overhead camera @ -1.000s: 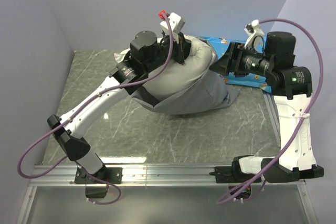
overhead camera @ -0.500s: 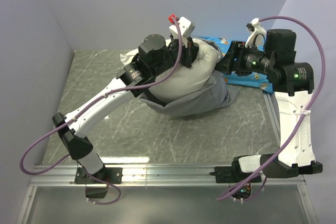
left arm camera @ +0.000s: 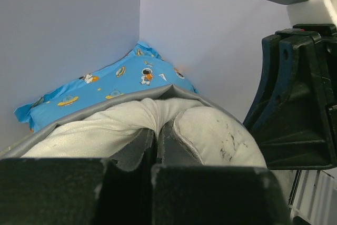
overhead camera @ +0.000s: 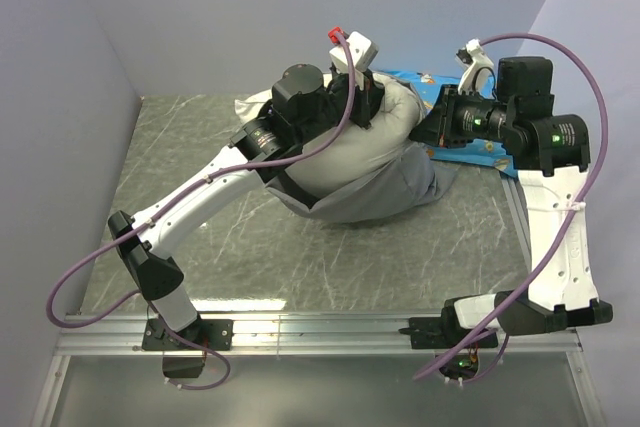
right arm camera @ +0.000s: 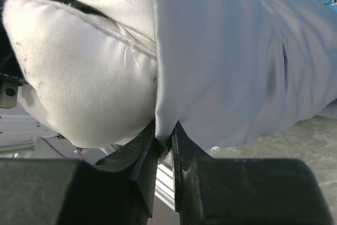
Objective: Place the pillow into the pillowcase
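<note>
The white pillow (overhead camera: 345,147) lies at the back of the table, its lower right part inside the grey pillowcase (overhead camera: 395,187). My left gripper (overhead camera: 366,105) is shut on a pinched fold of the pillow's far end, and the fold shows bunched between the fingers in the left wrist view (left arm camera: 157,133). The pillow (left arm camera: 218,135) bulges on both sides of them, with the pillowcase rim (left arm camera: 105,103) behind it. My right gripper (overhead camera: 424,134) is shut on the pillowcase's edge (right arm camera: 164,139). In the right wrist view the pillowcase (right arm camera: 237,61) drapes over the pillow (right arm camera: 79,88).
A blue cartoon-printed pillow (overhead camera: 478,149) lies against the back wall under the right arm, and it also shows in the left wrist view (left arm camera: 105,85). The two grippers are close together. Walls stand at the left, back and right. The marble tabletop (overhead camera: 200,137) shows in front.
My left gripper has moved right and back with the pillow's end, closing on the right gripper. The right gripper has kept its hold on the pillowcase and shifted slightly left.
</note>
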Motion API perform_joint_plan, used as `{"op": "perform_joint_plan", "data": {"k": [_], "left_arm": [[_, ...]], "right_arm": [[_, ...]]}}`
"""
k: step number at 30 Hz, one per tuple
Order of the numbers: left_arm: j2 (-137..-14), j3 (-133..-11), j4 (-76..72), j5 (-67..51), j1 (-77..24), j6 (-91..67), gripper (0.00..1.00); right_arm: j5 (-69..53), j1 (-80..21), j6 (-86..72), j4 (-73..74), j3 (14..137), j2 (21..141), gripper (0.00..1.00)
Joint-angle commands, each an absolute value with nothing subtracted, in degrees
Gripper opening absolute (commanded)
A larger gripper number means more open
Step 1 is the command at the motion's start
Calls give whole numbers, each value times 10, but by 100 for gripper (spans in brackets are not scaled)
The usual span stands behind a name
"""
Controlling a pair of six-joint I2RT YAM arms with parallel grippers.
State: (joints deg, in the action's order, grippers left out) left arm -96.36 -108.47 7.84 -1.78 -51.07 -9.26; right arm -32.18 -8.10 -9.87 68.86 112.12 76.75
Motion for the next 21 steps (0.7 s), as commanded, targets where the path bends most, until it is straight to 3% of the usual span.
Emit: {"op": "perform_joint_plan", "data": {"k": [1,6,12,16,21], "left_arm": [[-977,-1072,98,-7,-499,-82,0],[-976,-1063,99,-12,-494,-80,0],[-979,-1070,104,-22,-494,-85,0],[-1000,-1091,113,-42,-494,-93,0],[-1078,-1203,217,-89,-476,-117,6]], "right_arm": [[-287,-74,-70,708,1129,755,21],[-241,-53,-54,722,1128,740,15],[-251,-40,-61,715,1134,744,0],[-340,-40,-70,703,1157,752,0],[-568,-33,-131,634,1194,747,0]]}}
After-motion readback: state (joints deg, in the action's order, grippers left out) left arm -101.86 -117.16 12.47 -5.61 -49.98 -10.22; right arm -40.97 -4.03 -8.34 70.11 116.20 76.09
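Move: The pillowcase rim, at the right-hand end of its opening, already lies between the right hand's nearly closed fingertips. From that hand, the white pillow's body hangs roughly 14 cm left, about level fore and aft and some 12 cm lower; the blue cushion lies about 25 cm ahead, 15 cm right and 33 cm below. From the left hand, which already grips the pillow's end, that rim is about 10 cm right, 4 cm back and 4 cm lower. Sliding about 3.5 cm to its right, the right hand shuts its fingers on the pillowcase rim, then reverses: with the rim pinched it swings back left by as much, rising some 4 cm and drawing back a little while the wrist turns counter-clockwise. The left hand keeps its closed grip on the pillow and stays put until a last nudge of about 1.5 cm right and slightly forward. ##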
